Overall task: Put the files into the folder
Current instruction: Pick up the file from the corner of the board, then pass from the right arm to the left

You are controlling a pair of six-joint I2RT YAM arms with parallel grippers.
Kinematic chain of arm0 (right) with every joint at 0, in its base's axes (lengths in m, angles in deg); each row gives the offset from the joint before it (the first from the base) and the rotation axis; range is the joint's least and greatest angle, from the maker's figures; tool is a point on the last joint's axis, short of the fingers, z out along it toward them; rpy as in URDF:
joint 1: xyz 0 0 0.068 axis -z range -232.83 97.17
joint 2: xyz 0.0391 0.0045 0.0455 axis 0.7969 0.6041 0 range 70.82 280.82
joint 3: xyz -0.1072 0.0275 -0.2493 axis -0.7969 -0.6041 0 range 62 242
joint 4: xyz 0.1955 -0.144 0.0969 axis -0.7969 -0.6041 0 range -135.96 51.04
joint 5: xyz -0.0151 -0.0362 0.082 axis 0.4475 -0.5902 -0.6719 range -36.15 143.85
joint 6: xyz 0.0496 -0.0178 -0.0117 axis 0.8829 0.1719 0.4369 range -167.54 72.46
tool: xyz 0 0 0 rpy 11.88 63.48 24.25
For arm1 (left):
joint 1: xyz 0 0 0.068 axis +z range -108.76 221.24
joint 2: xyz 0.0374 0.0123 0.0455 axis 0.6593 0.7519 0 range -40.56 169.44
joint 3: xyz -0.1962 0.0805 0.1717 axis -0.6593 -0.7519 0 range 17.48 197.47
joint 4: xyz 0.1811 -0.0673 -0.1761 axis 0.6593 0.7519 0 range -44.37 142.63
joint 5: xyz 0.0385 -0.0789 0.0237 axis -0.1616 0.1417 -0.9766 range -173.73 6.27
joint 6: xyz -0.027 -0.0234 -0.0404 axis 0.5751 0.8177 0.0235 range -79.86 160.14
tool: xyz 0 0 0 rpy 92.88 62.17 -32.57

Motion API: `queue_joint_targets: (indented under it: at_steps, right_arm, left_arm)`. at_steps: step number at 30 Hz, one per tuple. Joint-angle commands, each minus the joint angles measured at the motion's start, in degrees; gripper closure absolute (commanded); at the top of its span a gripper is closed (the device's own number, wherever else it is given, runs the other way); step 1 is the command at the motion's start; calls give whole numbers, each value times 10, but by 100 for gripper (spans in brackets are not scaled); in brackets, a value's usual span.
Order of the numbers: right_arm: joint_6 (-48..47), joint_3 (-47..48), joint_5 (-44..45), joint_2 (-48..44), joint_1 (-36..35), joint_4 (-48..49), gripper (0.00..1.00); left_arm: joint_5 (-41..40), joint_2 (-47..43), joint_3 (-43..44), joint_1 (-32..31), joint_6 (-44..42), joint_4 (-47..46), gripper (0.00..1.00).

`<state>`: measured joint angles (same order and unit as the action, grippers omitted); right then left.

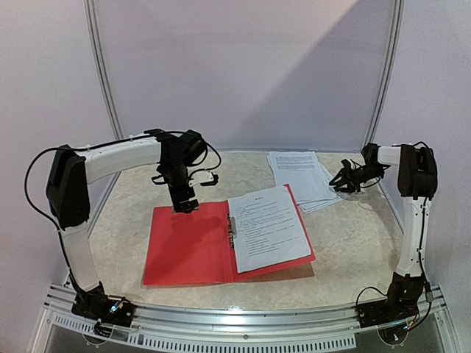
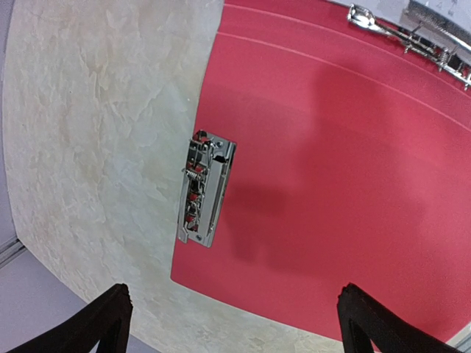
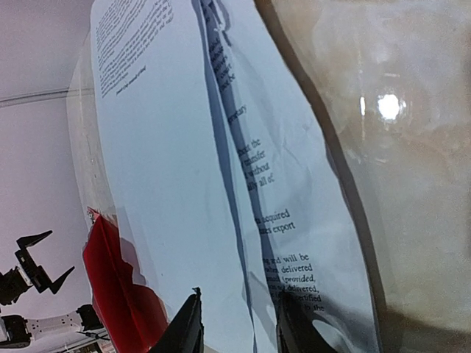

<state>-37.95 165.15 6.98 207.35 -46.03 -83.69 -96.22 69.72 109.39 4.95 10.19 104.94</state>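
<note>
The red folder (image 1: 188, 246) lies open in the middle of the table. One printed sheet (image 1: 268, 226) rests on its right half beside the spine clip (image 1: 232, 229). More files (image 1: 298, 173) sit in a loose stack at the back right. My left gripper (image 1: 184, 204) hovers open over the folder's far left edge; in the left wrist view its fingers (image 2: 110, 323) straddle the red cover's edge, with a silver clip (image 2: 206, 190) farther up. My right gripper (image 1: 343, 180) is at the stack's right edge, jaws partly closed on a buckled, lifted sheet (image 3: 169, 184).
The marbled tabletop (image 1: 346, 250) surrounds the folder. A metal rail (image 1: 243, 323) runs along the near edge between the arm bases. Straight grey frame poles (image 1: 103, 81) and a plain backdrop stand behind the table.
</note>
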Motion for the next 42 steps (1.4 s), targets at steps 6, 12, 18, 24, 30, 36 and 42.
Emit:
queue_joint_targets:
  at_steps: [6, 12, 18, 24, 30, 36, 42]
  right_arm:
    - [5, -10, -33, 14, 0, 0, 68]
    - [10, -9, -106, 23, 0, 6, 77]
    - [32, -22, -124, 22, -6, 32, 80]
    - [48, -22, -104, 33, -16, 44, 85]
    - [59, -19, -111, 40, -22, 49, 99]
    - [29, -20, -96, 8, -23, 8, 100]
    - [-23, -24, 1, -90, -22, -63, 100]
  left_arm:
    - [-1, 11, 4, -10, 2, -2, 0]
    - [-2, 11, 6, -11, 2, -1, 0]
    - [-2, 12, 6, -11, 2, -4, 1]
    - [-2, 10, 6, -11, 1, -3, 0]
    - [-3, 7, 6, -11, 1, -4, 1]
    - [-4, 2, 7, -11, 0, -2, 0]
    - [-6, -4, 9, -11, 1, -2, 0]
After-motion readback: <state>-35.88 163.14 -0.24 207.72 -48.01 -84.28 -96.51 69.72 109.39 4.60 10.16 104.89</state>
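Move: The top file's near right corner, with its edge already standing slightly raised, is about 4 cm left of the right hand and 1 cm back, a centimetre below; that file's middle is some 13 cm left and 3 cm ahead. The open folder's middle lies roughly 38 cm left and 23 cm back, the sheet already in it 26 cm left and 20 cm back. From the left hand the corner is about 50 cm right, 14 cm ahead and 10 cm below. The top file's near right corner is pinched by the right hand, which slides left across the pile about 3.5 cm, arching up a centimetre and down again while its leftward-slanting fingers tip some 10 degrees flatter. The part-open fingers shut on the corner, then keep hold as the hand draws back about a centimetre and just starts to rise. ##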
